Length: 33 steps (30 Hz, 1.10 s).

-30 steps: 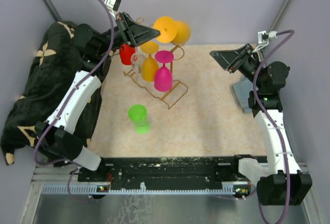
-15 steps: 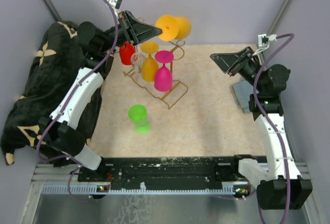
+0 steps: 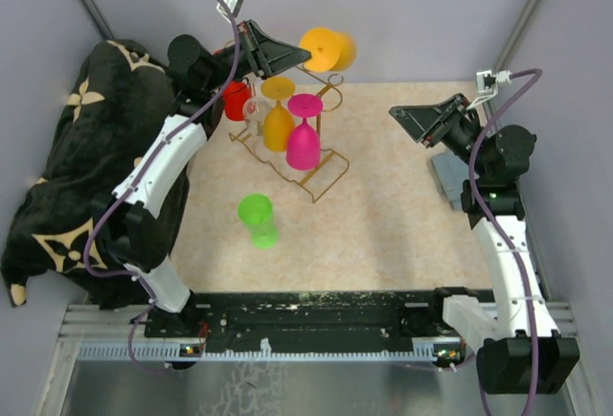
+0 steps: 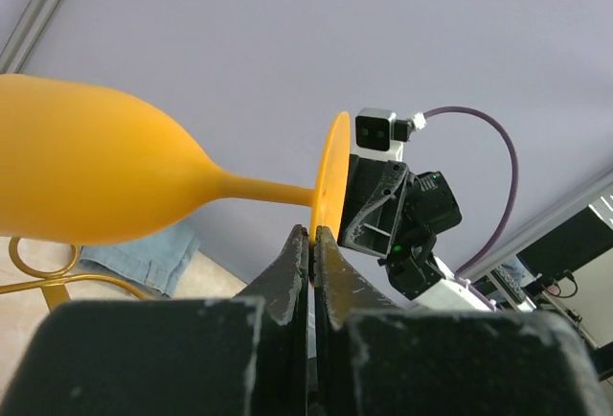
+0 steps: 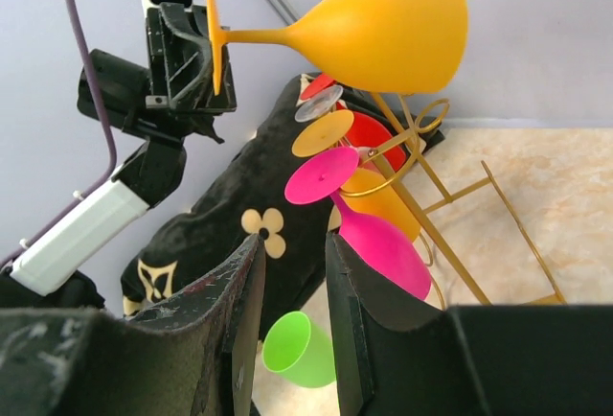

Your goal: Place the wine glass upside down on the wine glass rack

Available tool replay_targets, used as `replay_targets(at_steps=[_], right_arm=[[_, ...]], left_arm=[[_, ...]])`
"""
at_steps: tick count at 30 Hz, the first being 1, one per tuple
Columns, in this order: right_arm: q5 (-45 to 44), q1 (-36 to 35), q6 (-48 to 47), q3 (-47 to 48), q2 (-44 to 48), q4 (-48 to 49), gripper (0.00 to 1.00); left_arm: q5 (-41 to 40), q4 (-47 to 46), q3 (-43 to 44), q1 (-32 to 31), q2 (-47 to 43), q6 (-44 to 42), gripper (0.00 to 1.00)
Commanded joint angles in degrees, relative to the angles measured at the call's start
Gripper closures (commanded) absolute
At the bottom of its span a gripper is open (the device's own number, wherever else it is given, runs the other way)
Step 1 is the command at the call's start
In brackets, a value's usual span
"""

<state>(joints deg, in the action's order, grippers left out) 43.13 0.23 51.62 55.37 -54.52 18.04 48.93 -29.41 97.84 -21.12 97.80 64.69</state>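
An orange wine glass (image 3: 327, 49) lies on its side in the air above the back of the gold wine glass rack (image 3: 324, 173). My left gripper (image 3: 305, 52) is shut on the edge of its round foot (image 4: 332, 181), and the bowl (image 4: 86, 186) points away to the left in the left wrist view. The right wrist view shows the same glass (image 5: 383, 33) above the rack's loops (image 5: 426, 119). At the right of the table my right gripper (image 3: 407, 114) hangs open and empty, apart from the rack, its fingers (image 5: 247, 291) framing the scene.
Pink (image 3: 303, 143), orange (image 3: 279, 125), red (image 3: 236, 100) and clear (image 3: 255, 114) glasses hang upside down in the rack. A green cup (image 3: 257, 220) stands in front of it. A black patterned cloth (image 3: 67, 167) covers the left side. A grey object (image 3: 446, 178) lies under the right arm.
The left arm has carried the orange glass a little to the right, over the back of the rack. The right arm has barely shifted.
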Motion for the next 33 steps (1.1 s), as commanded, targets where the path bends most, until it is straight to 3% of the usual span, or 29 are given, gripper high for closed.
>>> replay_targets(at_steps=[1, 9, 19, 24, 33], right_arm=[[-0.6, 0.5, -0.2, -0.3, 1.9, 2.6, 0.67], [0.8, -0.2, 3.6, 8.2, -2.8, 4.2, 0.67], [-0.7, -9.2, -3.9, 33.3, -17.7, -10.5, 0.67], [-2.7, -14.3, -7.8, 38.5, -22.0, -16.1, 0.67], [-4.0, -17.9, -9.4, 41.2, -24.7, -17.4, 0.67]], left_arm=[[0.5, -4.3, 3.1, 0.1, 0.8, 0.7, 1.0], [1.0, -1.6, 2.2, -0.1, -0.5, -2.0, 1.0], [1.0, -1.9, 0.3, -0.2, -2.4, -2.0, 1.0], [1.0, -1.4, 0.4, -0.2, -2.9, -2.3, 1.0], [1.3, -0.7, 0.5, -0.2, -3.1, -2.5, 1.0]])
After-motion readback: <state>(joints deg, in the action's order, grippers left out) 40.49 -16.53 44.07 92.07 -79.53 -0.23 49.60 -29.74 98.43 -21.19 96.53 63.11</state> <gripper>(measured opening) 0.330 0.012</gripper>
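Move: The right hand's goal is the orange wine glass that the left hand holds by its foot rim, lying about level with its bowl forward; its middle is roughly 10 cm ahead, 12 cm left and 9 cm above the right hand. The rack's right end lies some 14 cm ahead, 12 cm left and 10 cm below the right hand, and about 11 cm ahead, 5 cm right and 18 cm below the left. The hanging pink glass stands 6 cm left of that end and 4 cm nearer. Up and left in an arc, the right hand climbs about 11 cm, then sinks some 4 cm as it keeps going left and edges forward, closing on the stem and foot of the orange wine glass, part open, and turning a little counter-clockwise. The left hand keeps its pinch on the foot rim and, late on, eases slightly back and up. ##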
